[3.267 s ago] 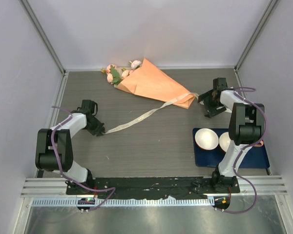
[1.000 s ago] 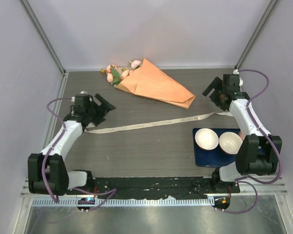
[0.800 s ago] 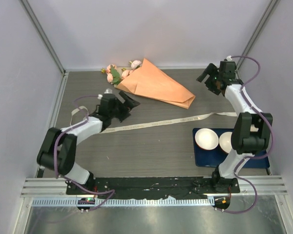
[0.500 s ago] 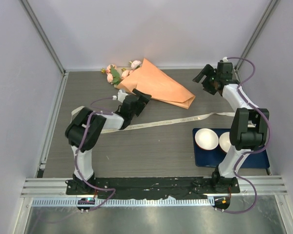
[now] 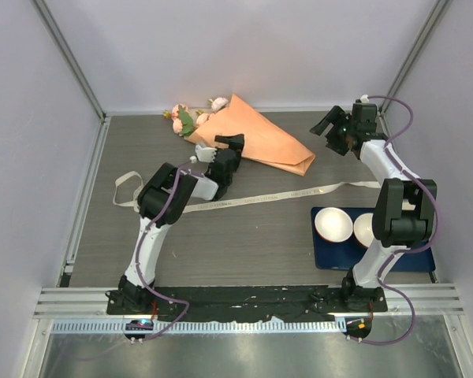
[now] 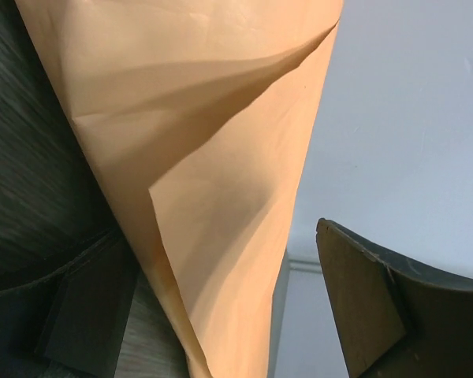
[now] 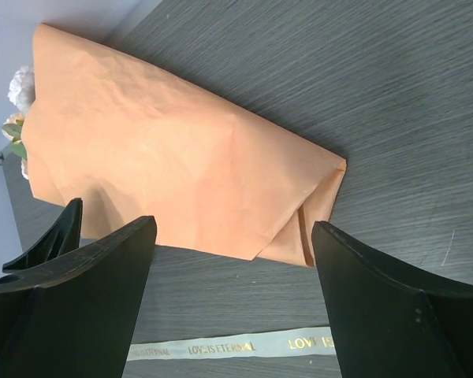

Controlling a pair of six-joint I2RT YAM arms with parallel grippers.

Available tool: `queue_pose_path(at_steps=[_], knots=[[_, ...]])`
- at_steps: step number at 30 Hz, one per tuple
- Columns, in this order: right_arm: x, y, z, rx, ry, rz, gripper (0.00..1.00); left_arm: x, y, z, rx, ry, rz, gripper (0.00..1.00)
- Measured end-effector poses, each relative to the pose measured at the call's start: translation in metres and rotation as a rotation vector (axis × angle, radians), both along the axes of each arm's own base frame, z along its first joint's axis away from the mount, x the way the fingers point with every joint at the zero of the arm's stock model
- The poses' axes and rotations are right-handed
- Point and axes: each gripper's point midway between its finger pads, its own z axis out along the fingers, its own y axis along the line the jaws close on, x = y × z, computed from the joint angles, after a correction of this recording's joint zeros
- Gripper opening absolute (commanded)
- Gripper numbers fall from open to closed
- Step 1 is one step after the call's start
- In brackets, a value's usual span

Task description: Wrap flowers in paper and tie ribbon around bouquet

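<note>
The bouquet lies at the back of the table: an orange paper (image 5: 256, 142) cone with pink flowers (image 5: 185, 118) at its wide left end. The cream ribbon (image 5: 260, 196) lies flat on the table in front of the cone, apart from it, printed with gold letters (image 7: 236, 346). My left gripper (image 5: 230, 146) is open at the cone's near edge. In the left wrist view the paper (image 6: 213, 157) runs between its spread fingers (image 6: 363, 299). My right gripper (image 5: 329, 130) is open, just right of the cone's narrow tip (image 7: 315, 205), holding nothing.
Two bowls (image 5: 333, 224) (image 5: 370, 230) sit on a dark blue mat (image 5: 378, 256) at the front right. Metal posts and pale walls close in the table at the back and both sides. The ribbon's left end loops near the left wall (image 5: 124, 187).
My left arm has swung from the left side across to the bouquet's near edge. The right gripper has moved back and up. The ribbon stays flat on the table.
</note>
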Motion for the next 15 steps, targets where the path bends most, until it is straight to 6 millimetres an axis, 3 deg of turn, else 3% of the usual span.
queue_pose_path(at_steps=[9,14,15], knots=[[0.003,0.002,0.014,0.054,-0.040,0.002,0.86,0.020,-0.006,-0.002,-0.119,-0.097,0.063,0.61],[0.001,0.002,0.010,0.060,-0.030,0.001,0.86,0.023,-0.006,-0.015,-0.099,-0.099,0.066,0.26],[0.001,0.002,0.009,0.061,-0.029,0.000,0.86,0.023,-0.006,-0.018,-0.095,-0.100,0.064,0.23]])
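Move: The near edge of the paper wrap at mid-length is about 2 cm ahead of the left hand and 2 cm below, between the open fingers. From that hand, the flower heads lie roughly 7 cm farther out and 11 cm left, the wrap's stem end some 21 cm right and 5 cm back, and the ribbon's middle about 17 cm back and 4 cm right. From the right hand, the edge to be gripped is some 26 cm left, 3 cm back and 11 cm below. The left hand eases about 2 cm forward, then sinks 2 cm as its wide-open fingers close around the paper's near edge. ##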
